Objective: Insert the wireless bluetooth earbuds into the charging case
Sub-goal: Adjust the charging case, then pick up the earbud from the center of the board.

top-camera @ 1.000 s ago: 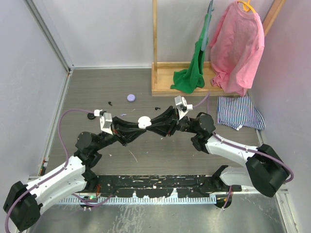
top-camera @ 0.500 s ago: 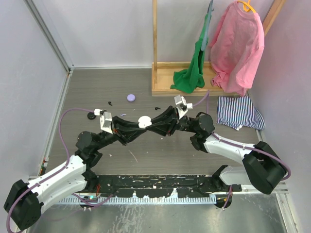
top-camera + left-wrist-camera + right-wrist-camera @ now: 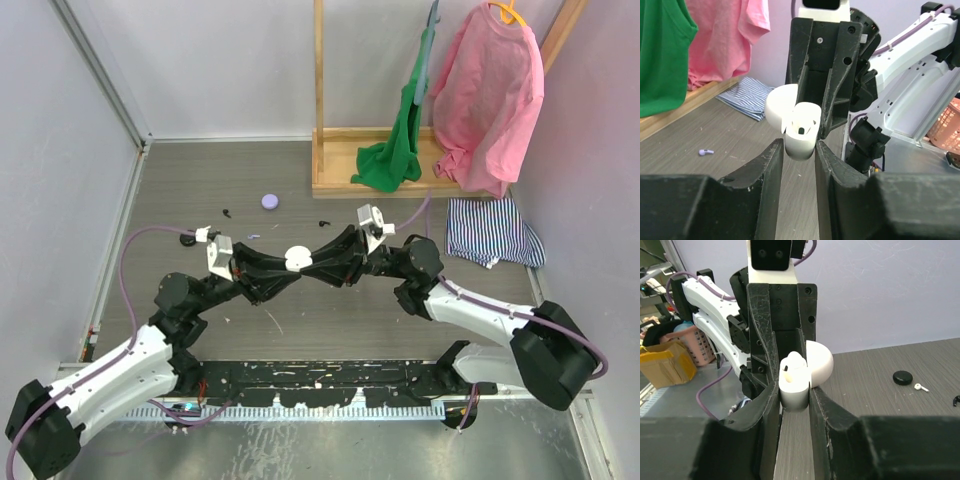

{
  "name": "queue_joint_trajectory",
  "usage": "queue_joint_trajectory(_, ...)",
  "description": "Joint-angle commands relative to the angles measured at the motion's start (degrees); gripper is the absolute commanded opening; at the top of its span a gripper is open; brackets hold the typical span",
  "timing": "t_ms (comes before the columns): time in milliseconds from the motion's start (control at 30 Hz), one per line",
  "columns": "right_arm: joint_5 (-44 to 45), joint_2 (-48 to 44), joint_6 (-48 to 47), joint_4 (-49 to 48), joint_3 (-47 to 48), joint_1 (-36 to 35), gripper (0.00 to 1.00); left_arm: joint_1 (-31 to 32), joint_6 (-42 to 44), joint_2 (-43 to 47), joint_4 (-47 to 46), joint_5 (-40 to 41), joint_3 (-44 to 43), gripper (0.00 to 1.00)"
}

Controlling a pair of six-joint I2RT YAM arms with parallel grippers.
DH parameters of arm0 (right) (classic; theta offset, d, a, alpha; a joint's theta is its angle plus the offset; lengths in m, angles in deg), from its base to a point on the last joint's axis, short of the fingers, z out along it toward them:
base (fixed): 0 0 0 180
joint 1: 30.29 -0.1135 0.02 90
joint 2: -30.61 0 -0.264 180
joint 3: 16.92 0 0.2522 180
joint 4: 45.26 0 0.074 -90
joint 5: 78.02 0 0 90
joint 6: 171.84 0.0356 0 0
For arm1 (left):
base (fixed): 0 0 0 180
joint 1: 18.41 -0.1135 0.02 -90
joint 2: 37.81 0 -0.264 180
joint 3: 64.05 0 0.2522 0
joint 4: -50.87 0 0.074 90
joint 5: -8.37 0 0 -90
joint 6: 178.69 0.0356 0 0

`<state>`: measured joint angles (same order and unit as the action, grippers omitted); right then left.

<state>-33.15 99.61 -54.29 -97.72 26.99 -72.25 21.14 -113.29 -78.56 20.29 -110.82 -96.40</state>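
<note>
The white charging case (image 3: 296, 257) hangs above the table with its lid (image 3: 821, 363) swung open. My right gripper (image 3: 794, 390) is shut on its body from the right. A white earbud (image 3: 793, 365) sits in the case's socket. My left gripper (image 3: 799, 152) faces the case (image 3: 801, 135) from the left. Its fingers stand slightly parted at the case's lower edge, with that edge between them. In the top view the two grippers, left (image 3: 283, 270) and right (image 3: 310, 268), meet tip to tip at the case.
On the table lie a lilac earbud (image 3: 705, 151), a lilac case (image 3: 269, 201), a black case (image 3: 902, 377), a loose white earbud (image 3: 920, 387) and small black earbuds (image 3: 323, 222). A wooden rack (image 3: 330, 180) with green and pink shirts stands at the back. Beside it lies a striped cloth (image 3: 492, 231).
My left gripper's jaws have parted a little. Both grippers and the case have drifted slightly toward the near edge.
</note>
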Motion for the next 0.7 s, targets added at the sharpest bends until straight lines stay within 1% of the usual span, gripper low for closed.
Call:
queue_joint_trajectory(0,-0.5,-4.1,-5.4,1.1,-0.5,-0.4,0.01,-0.6,3.0,3.0,7.7,5.5,-1.4,0.33)
queue_joint_trajectory(200,2.2,-8.1,-11.1,2.3,-3.2,-0.2,0.01,-0.7,3.2,7.6,18.4,8.2,-1.6,0.4)
queue_joint_trajectory(233,2.5,-8.6,-12.1,2.4,-3.6,-0.2,0.01,-0.6,3.2,8.5,20.4,9.1,-1.7,0.44)
queue_joint_trajectory(367,4.3,-10.2,-15.5,4.1,-5.3,-0.2,0.01,-0.6,2.8,11.6,30.9,14.3,-3.7,0.46)
queue_joint_trajectory(433,5.3,-10.7,-17.0,4.6,-6.2,-0.1,0.01,-0.6,2.5,12.7,36.2,16.6,-5.2,0.51)
queue_joint_trajectory(467,5.8,-10.9,-17.8,4.6,-6.8,-0.2,0.01,-0.7,2.5,13.1,38.4,17.4,-5.9,0.57)
queue_joint_trajectory(500,6.3,-11.2,-18.6,4.6,-7.5,-0.2,0.01,-0.7,2.5,13.4,40.7,18.4,-6.7,0.58)
queue_joint_trajectory(667,8.9,-11.6,-21.2,2.5,-11.0,-0.2,0.01,-0.6,2.4,13.4,51.7,24.8,-11.0,0.62)
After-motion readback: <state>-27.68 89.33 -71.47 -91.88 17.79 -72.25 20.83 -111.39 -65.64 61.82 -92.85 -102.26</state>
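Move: The open charging case sits between the two sets of fingertips, about 2 cm to the right of the left hand and 2 cm to the left of the right hand, at their height. On the table some 28 cm below, the black earbud lies about 20 cm ahead and 5 cm to the right of the left hand. From the same hand, the purple earbud is 17 cm ahead and 15 cm right, the lavender disc 25 cm ahead and 7 cm left. The left hand spreads its already loosening fingers wide and draws off the charging case, sinking about 5 cm while going nearly as far to the left and a little forward, its wrist turning some 30 degrees so that the fingertips swing forward and dip. The right hand keeps its pinch on the case and carries it to the right and down, roughly 3 cm each way, swinging its tips slightly clockwise, with most of the sinking left to the end. ##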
